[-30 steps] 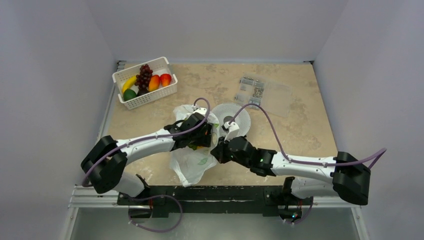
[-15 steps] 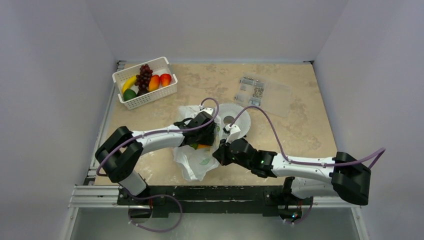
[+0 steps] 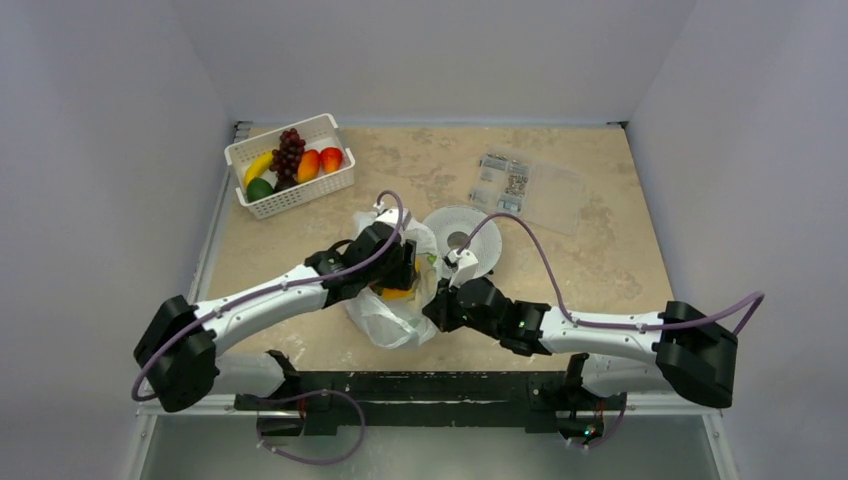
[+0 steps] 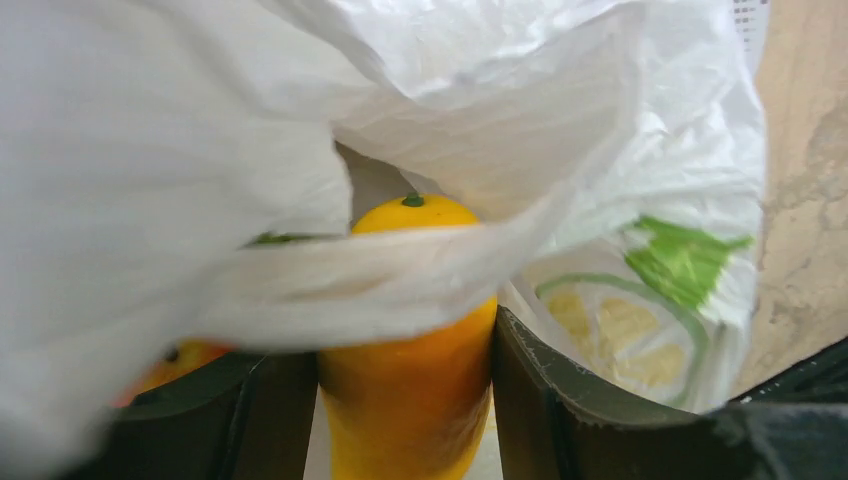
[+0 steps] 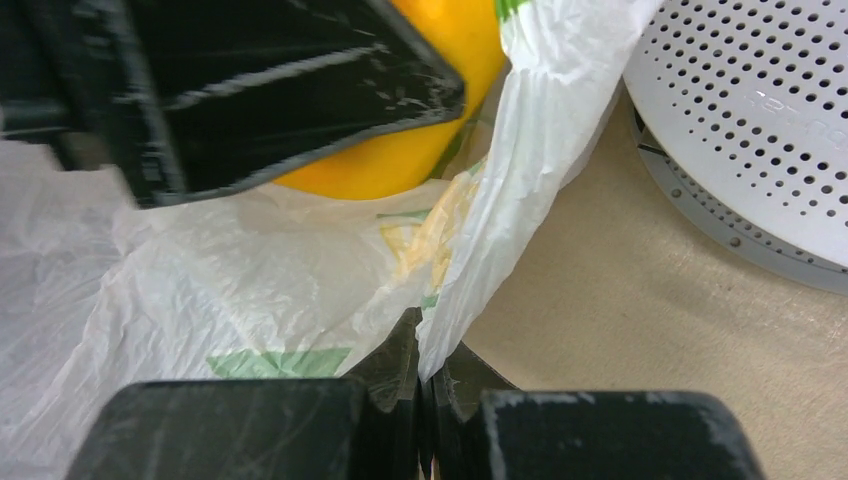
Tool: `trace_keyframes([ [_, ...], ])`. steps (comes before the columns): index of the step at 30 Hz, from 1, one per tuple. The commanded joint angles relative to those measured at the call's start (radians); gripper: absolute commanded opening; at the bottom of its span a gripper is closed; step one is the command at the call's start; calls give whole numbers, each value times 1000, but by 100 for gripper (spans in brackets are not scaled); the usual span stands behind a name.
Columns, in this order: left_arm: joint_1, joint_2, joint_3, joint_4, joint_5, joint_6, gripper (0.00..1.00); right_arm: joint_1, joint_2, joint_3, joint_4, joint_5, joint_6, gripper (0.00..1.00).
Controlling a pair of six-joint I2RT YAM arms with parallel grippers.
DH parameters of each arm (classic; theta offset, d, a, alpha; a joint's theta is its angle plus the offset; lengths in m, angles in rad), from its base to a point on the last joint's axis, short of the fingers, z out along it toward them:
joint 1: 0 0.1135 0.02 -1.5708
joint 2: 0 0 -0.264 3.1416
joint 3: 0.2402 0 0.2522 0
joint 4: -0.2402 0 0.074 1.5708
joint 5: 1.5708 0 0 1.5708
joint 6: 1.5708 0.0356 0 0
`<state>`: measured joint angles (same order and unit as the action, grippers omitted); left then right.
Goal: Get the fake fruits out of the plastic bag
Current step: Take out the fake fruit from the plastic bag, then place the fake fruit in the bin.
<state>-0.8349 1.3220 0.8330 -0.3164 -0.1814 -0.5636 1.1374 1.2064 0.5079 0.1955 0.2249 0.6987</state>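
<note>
The plastic bag (image 3: 396, 322) lies crumpled at mid-table between both arms, white with green leaf prints (image 4: 686, 262). My left gripper (image 3: 397, 274) reaches into its mouth and is shut on a yellow-orange fake fruit (image 4: 410, 370) with a green stem dot; both fingers press its sides, and a fold of bag drapes across it. A second orange-red fruit (image 4: 168, 366) peeks out at the left. My right gripper (image 5: 428, 345) is shut on the bag's edge (image 5: 470, 290), low over the table. The held fruit (image 5: 400, 160) shows behind the left finger (image 5: 280, 80).
A white slotted basket (image 3: 300, 196) at the back left holds several fruits, among them dark grapes (image 3: 288, 152). A white perforated disc (image 3: 472, 222) lies right beside the bag. A clear compartment box of small parts sits at the back right.
The left jaws have narrowed onto the yellow-orange fruit. The left arm has risen, and the bag's lower part has drawn up towards the grippers. The right gripper still pinches the bag's edge.
</note>
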Motion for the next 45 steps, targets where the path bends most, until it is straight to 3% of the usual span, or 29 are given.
trace_keyframes([
  [1,-4,-137,-25,-60,24,4,22,-1,2,9,38,10,-8,0],
  [12,-2,-495,-24,-169,24,-21,17,-1,21,9,67,-13,-10,0],
  [20,37,-620,109,-269,-119,-23,1,-1,11,14,74,-11,-29,0],
  [24,64,-654,137,-259,-224,28,0,-2,13,27,48,-2,-39,0],
  [29,243,-468,287,-459,-225,108,0,-1,-2,12,76,4,-50,0],
  [35,504,-335,316,-391,-109,133,0,-2,-5,22,53,8,-51,0],
  [39,630,-139,463,-427,-31,139,0,-3,5,30,57,18,-67,0],
  [45,720,193,705,-445,35,120,0,-3,-9,25,67,6,-67,0],
])
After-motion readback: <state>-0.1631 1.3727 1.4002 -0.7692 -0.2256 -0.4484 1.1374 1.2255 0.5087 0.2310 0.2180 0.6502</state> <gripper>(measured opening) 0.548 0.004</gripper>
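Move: The left hand already grips a yellow mango in the bag's mouth; the white basket it goes to lies about 24 cm ahead, 27 cm left and 6 cm below. Green grapes lie in the bag some 5 cm left, level fore and aft, and 6 cm below; the perforated disc is roughly 11 cm ahead and 13 cm right, 7 cm below. From the right hand, still pinching the bag's edge, the basket is about 32 cm ahead, 33 cm left. Lifting the mango from the bag, the left hand swings some 20 cm left, then forward, towards the basket. ##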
